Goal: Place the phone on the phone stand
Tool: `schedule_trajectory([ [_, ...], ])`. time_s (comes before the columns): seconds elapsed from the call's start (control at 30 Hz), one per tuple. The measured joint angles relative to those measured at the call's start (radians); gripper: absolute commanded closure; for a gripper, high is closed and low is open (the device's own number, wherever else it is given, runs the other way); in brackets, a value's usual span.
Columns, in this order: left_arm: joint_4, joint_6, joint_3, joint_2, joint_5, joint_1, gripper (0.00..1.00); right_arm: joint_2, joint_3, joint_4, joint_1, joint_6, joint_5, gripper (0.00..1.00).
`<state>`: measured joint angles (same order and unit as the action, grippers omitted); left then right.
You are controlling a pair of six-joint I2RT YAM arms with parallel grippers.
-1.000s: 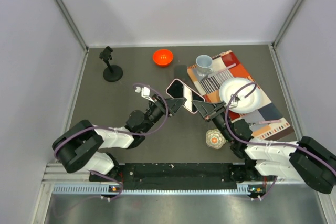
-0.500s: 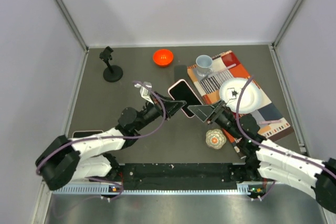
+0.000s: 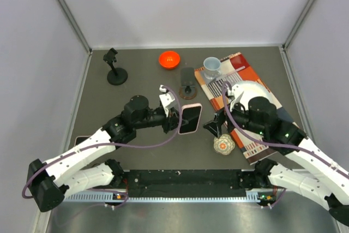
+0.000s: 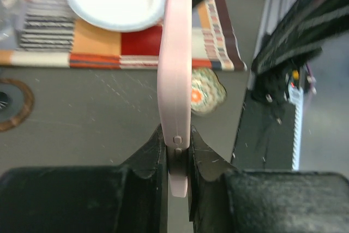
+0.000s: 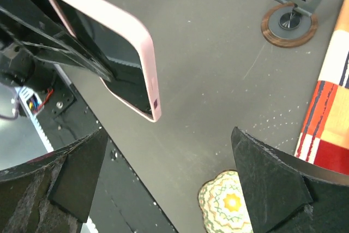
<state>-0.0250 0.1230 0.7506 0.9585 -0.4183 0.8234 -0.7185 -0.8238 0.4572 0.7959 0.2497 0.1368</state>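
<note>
The pink-cased phone [image 3: 190, 118] hangs above the table's middle, and my left gripper [image 3: 177, 119] is shut on its left long side. In the left wrist view the phone [image 4: 174, 53] stands edge-on, clamped between both fingers of the gripper [image 4: 175, 141]. My right gripper [image 3: 214, 125] is open just right of the phone and apart from it. Its wrist view shows the phone [image 5: 109, 64] at upper left, beyond the empty gripper [image 5: 169, 151]. The phone stand [image 3: 188, 82], a grey plate on a wood-ringed round base [image 5: 289, 21], stands behind the phone.
A striped placemat [image 3: 272, 121] at right carries a white plate [image 3: 248, 95] and a cup [image 3: 212, 65]. A patterned round coaster [image 3: 223, 144] lies below my right gripper. An orange bowl [image 3: 169, 59] and a black clamp mount [image 3: 114, 69] stand at the back.
My right gripper let go of the phone, opened wide and drew back to the right. My left gripper closed on the phone and carried it slightly nearer and upright.
</note>
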Motion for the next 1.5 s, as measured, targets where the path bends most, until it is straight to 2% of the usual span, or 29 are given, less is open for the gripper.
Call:
schedule_trajectory([
  [0.17,0.169,-0.103,0.034,0.010,-0.146,0.000,1.00,-0.078,-0.171,0.135,-0.001,-0.125,0.138,0.27],
  [0.33,0.230,-0.150,0.047,0.011,-0.254,0.000,1.00,-0.177,-0.273,0.144,-0.001,-0.216,0.307,0.43],
  [0.5,0.260,-0.166,0.048,0.015,-0.323,0.000,1.00,-0.269,-0.275,0.187,0.002,-0.288,0.446,0.51],
  [0.6,0.268,-0.174,0.048,0.015,-0.341,0.000,1.00,-0.306,-0.276,0.196,0.021,-0.315,0.481,0.55],
  [0.73,0.279,-0.183,0.048,0.016,-0.367,0.000,1.00,-0.332,-0.279,0.196,0.043,-0.341,0.537,0.69],
  [0.9,0.296,-0.205,0.053,0.033,-0.390,0.000,1.00,-0.357,-0.279,0.196,0.051,-0.369,0.573,0.71],
  [1.0,0.302,-0.206,0.053,0.042,-0.404,0.000,1.00,-0.354,-0.279,0.194,0.053,-0.382,0.583,0.84],
  [1.03,0.303,-0.208,0.054,0.046,-0.410,0.000,1.00,-0.354,-0.279,0.195,0.053,-0.388,0.584,1.00],
  [1.13,0.311,-0.209,0.058,0.047,-0.422,0.000,1.00,-0.350,-0.277,0.198,0.053,-0.415,0.582,1.00],
  [1.17,0.316,-0.209,0.063,0.048,-0.422,0.000,0.99,-0.349,-0.277,0.198,0.053,-0.421,0.582,1.00],
  [1.2,0.321,-0.209,0.067,0.048,-0.422,0.000,0.90,-0.347,-0.276,0.195,0.053,-0.427,0.582,1.00],
  [1.23,0.323,-0.208,0.070,0.048,-0.422,0.000,0.69,-0.344,-0.276,0.193,0.053,-0.434,0.580,1.00],
  [1.3,0.323,-0.204,0.071,0.045,-0.404,0.000,0.50,-0.334,-0.261,0.174,0.053,-0.443,0.568,1.00],
  [1.33,0.317,-0.201,0.071,0.043,-0.396,0.000,0.45,-0.320,-0.238,0.156,0.054,-0.450,0.551,1.00],
  [1.5,0.315,-0.182,0.071,-0.041,-0.259,0.000,0.41,-0.259,-0.136,0.162,0.060,-0.506,0.425,1.00],
])
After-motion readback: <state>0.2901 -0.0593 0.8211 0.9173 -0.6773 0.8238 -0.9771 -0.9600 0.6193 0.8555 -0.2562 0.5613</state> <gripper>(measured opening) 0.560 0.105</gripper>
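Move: The phone is still in the left gripper, its middle about 5 cm to the right of that hand point and level with it fore and aft. From the right hand, the phone's middle lies some 10 cm to the left, at about the same height and straight level. The flower ornament sits almost under the right hand, about 3 cm to its right, 2 cm back and 22 cm down; the phone stand is roughly 21 cm ahead of it, 13 cm left and 19 cm lower. Carry the phone back about 8 cm with the left hand, sinking slightly and turning clockwise some 25 degrees. Swing the right hand up, then down, back and left, turning counter-clockwise about 40 degrees, and pinch the phone's free end. Open the left fingers and ease them off forward and up; lower the right hand about 4 cm with its grip, drifting right and forward. ##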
